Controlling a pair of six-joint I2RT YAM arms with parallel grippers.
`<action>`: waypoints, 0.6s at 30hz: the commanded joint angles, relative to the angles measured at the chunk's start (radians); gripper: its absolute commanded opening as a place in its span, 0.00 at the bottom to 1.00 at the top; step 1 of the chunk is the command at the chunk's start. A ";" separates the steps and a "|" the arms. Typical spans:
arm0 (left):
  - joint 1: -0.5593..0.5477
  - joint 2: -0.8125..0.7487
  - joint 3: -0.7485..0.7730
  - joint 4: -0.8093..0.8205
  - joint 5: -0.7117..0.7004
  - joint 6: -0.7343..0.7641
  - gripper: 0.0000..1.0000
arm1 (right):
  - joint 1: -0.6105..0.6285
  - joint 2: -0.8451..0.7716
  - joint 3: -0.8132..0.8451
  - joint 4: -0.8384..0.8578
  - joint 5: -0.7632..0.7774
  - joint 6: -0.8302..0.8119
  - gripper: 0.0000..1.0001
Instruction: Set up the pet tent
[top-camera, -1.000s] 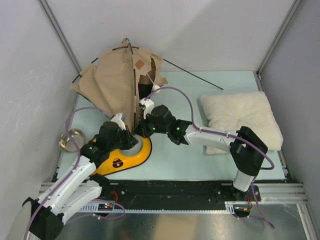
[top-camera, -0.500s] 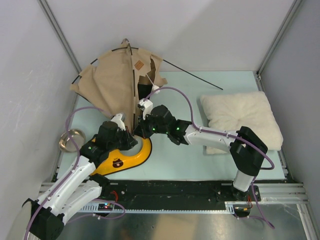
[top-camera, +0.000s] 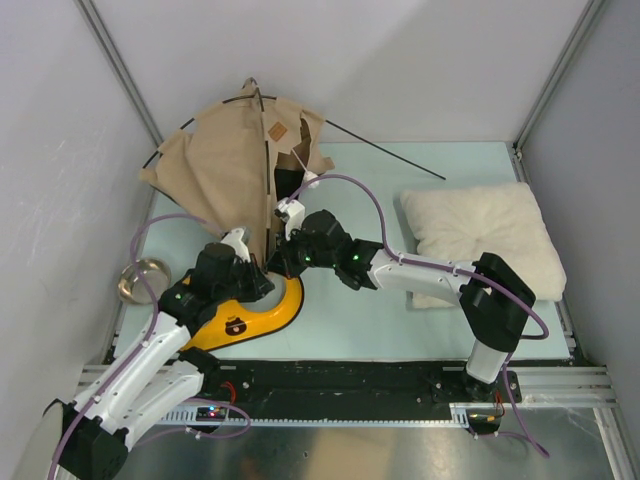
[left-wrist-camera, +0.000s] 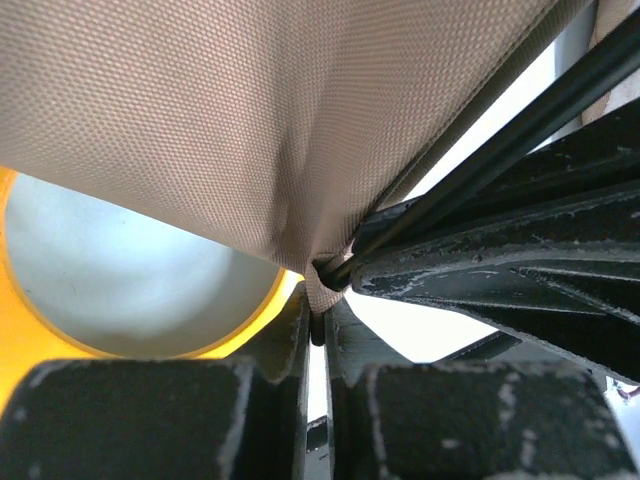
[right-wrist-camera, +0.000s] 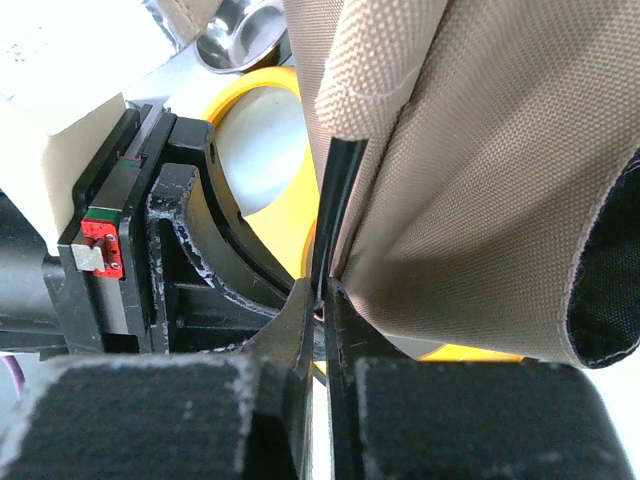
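The pet tent (top-camera: 230, 160), tan fabric on thin black poles, stands half raised at the back left, with a brown label near its top. Both grippers meet at its near lower corner, above the yellow feeder. In the left wrist view my left gripper (left-wrist-camera: 318, 305) is shut on the bottom tip of the tent fabric (left-wrist-camera: 250, 120), where a black pole (left-wrist-camera: 520, 120) enters it. My right gripper (right-wrist-camera: 322, 295) is shut on that pole (right-wrist-camera: 338, 190), just beside the fabric hem (right-wrist-camera: 480, 180). From above, the left gripper (top-camera: 262, 268) and right gripper (top-camera: 280, 262) almost touch.
A yellow feeder (top-camera: 255, 315) lies under the grippers, with a steel bowl (top-camera: 143, 278) to its left by the wall. A cream pillow (top-camera: 485, 245) lies at the right. One black pole (top-camera: 390, 152) sticks out of the tent toward the back right.
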 joint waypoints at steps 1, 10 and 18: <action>0.008 -0.029 0.046 -0.055 0.006 0.026 0.10 | -0.021 -0.003 0.020 -0.040 0.064 -0.014 0.00; 0.008 -0.037 0.041 -0.070 0.017 0.022 0.23 | -0.036 0.003 0.018 -0.043 0.083 0.029 0.00; 0.008 -0.034 0.057 -0.070 0.001 0.016 0.33 | -0.053 0.001 0.018 -0.040 0.071 0.045 0.00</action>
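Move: The pet tent's near corner tab, with the black pole end in it, sits right at the left fingertips, within about 1 cm. From the right hand, which still pinches that pole, the tab lies about 1 cm back, 1 cm left and 2 cm below. Counted from the left hand, the yellow tray's middle is some 7 cm back, 9 cm left and 12 cm below, and the metal bowl stands about 30 cm left, level with it and 11 cm down. Backwards and slightly left and down, the left hand eases off the corner tab by some 1.5 cm as its barely parted fingers open to nearly a third, letting go of the tab and pole end. The right hand keeps its pinch on the pole and carries it forward, right and a little down, about 3.5 cm in all, turning slightly clockwise away from the left hand. ##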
